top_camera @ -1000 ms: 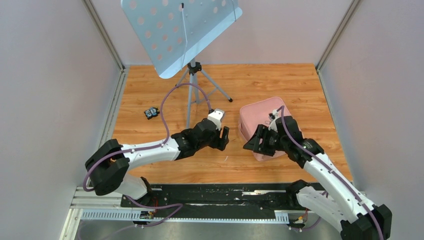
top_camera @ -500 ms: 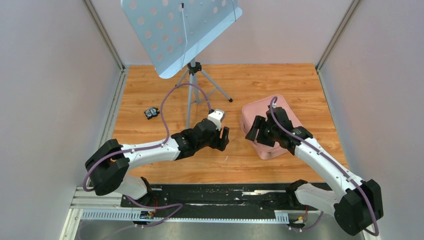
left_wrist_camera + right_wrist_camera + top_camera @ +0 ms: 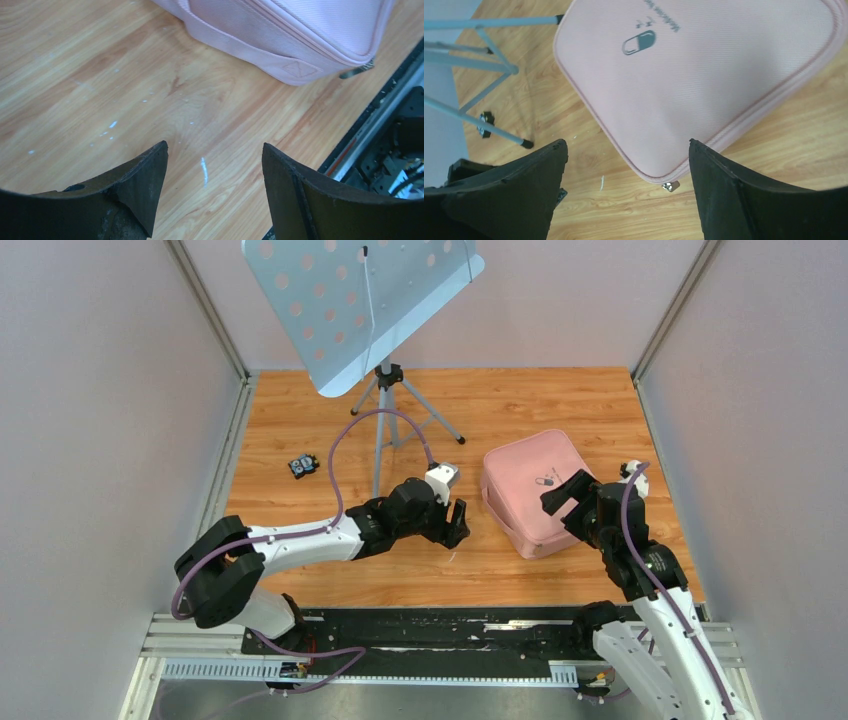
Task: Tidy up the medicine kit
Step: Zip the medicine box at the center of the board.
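The medicine kit (image 3: 530,492) is a pink soft case lying closed and flat on the wooden floor, right of centre, with its pill logo (image 3: 639,42) facing up. Its zipper pull (image 3: 669,186) sticks out at the near corner. My right gripper (image 3: 563,494) hovers over the kit's right side, open and holding nothing. In the right wrist view the right gripper (image 3: 628,143) frames the kit's (image 3: 704,90) corner. My left gripper (image 3: 458,522) is open just left of the kit, low over bare floor. The left wrist view shows the left gripper (image 3: 215,145) short of the kit's (image 3: 300,35) side.
A blue perforated music stand (image 3: 360,300) on a tripod (image 3: 385,430) rises at the back, left of centre. A small black object (image 3: 303,465) lies on the floor at the left. Grey walls close in both sides, and a black rail (image 3: 420,625) runs along the near edge.
My right arm has pulled back to the right off the kit's left side, and its jaws have opened wider. The kit now lies mostly uncovered. My left gripper has shifted slightly right.
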Action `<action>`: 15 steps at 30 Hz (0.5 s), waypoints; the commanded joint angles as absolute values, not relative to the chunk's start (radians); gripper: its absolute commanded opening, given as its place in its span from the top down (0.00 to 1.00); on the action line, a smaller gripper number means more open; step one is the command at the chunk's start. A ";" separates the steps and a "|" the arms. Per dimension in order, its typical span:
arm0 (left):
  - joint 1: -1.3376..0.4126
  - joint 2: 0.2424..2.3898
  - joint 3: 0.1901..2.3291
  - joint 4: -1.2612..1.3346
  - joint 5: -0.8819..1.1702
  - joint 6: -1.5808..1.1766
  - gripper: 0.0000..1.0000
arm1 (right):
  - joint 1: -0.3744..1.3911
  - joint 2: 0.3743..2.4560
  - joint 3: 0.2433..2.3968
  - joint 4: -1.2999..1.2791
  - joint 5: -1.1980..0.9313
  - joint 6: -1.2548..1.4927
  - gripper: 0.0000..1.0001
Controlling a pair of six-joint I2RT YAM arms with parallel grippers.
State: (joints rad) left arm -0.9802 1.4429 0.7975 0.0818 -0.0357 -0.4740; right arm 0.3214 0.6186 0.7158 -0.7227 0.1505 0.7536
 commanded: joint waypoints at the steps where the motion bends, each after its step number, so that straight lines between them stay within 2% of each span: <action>1: -0.988 1.472 0.836 0.167 0.087 -0.486 0.23 | 0.206 0.621 0.697 -0.801 0.123 0.850 0.10; 5: -0.994 1.475 0.846 0.170 0.099 -0.488 0.23 | -0.008 0.637 0.618 -0.804 -0.088 0.891 0.10; 8: -0.995 1.477 0.849 0.168 0.102 -0.486 0.23 | -0.145 0.605 0.543 -0.769 -0.221 0.907 0.19; 11: -0.996 1.482 0.851 0.170 0.110 -0.486 0.23 | -0.198 0.565 0.482 -0.708 -0.329 0.912 0.28; 15: -0.995 1.499 0.859 0.171 0.126 -0.488 0.23 | -0.209 0.552 0.433 -0.640 -0.374 0.932 0.36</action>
State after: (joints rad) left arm -0.9928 1.4818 0.8139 0.1314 0.0975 -0.4755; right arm -0.1974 0.5705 0.4522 -0.7544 -0.2436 0.8936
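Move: The zipper pull hangs at the medicine box's near left corner, about 3 cm back from the right hand, level with it sideways and some 11 cm below. The box's middle is roughly 9 cm ahead of that hand, straight on and 13 cm down; the side strap is about 4 cm ahead, 7 cm left and 13 cm down. From the left hand the pull lies some 4 cm back, 16 cm right and 4 cm lower. Towards the zipper pull the right hand sinks about 9 cm beside the box's near end, swinging right nearly 5 cm, drifting back and at last easing left again. Its wrist turns some 30 degrees, fingers tipping further down, clockwise, left side rising; after a slight opening they close partway, still empty. The left hand, open, edges about 3 cm right and back. ##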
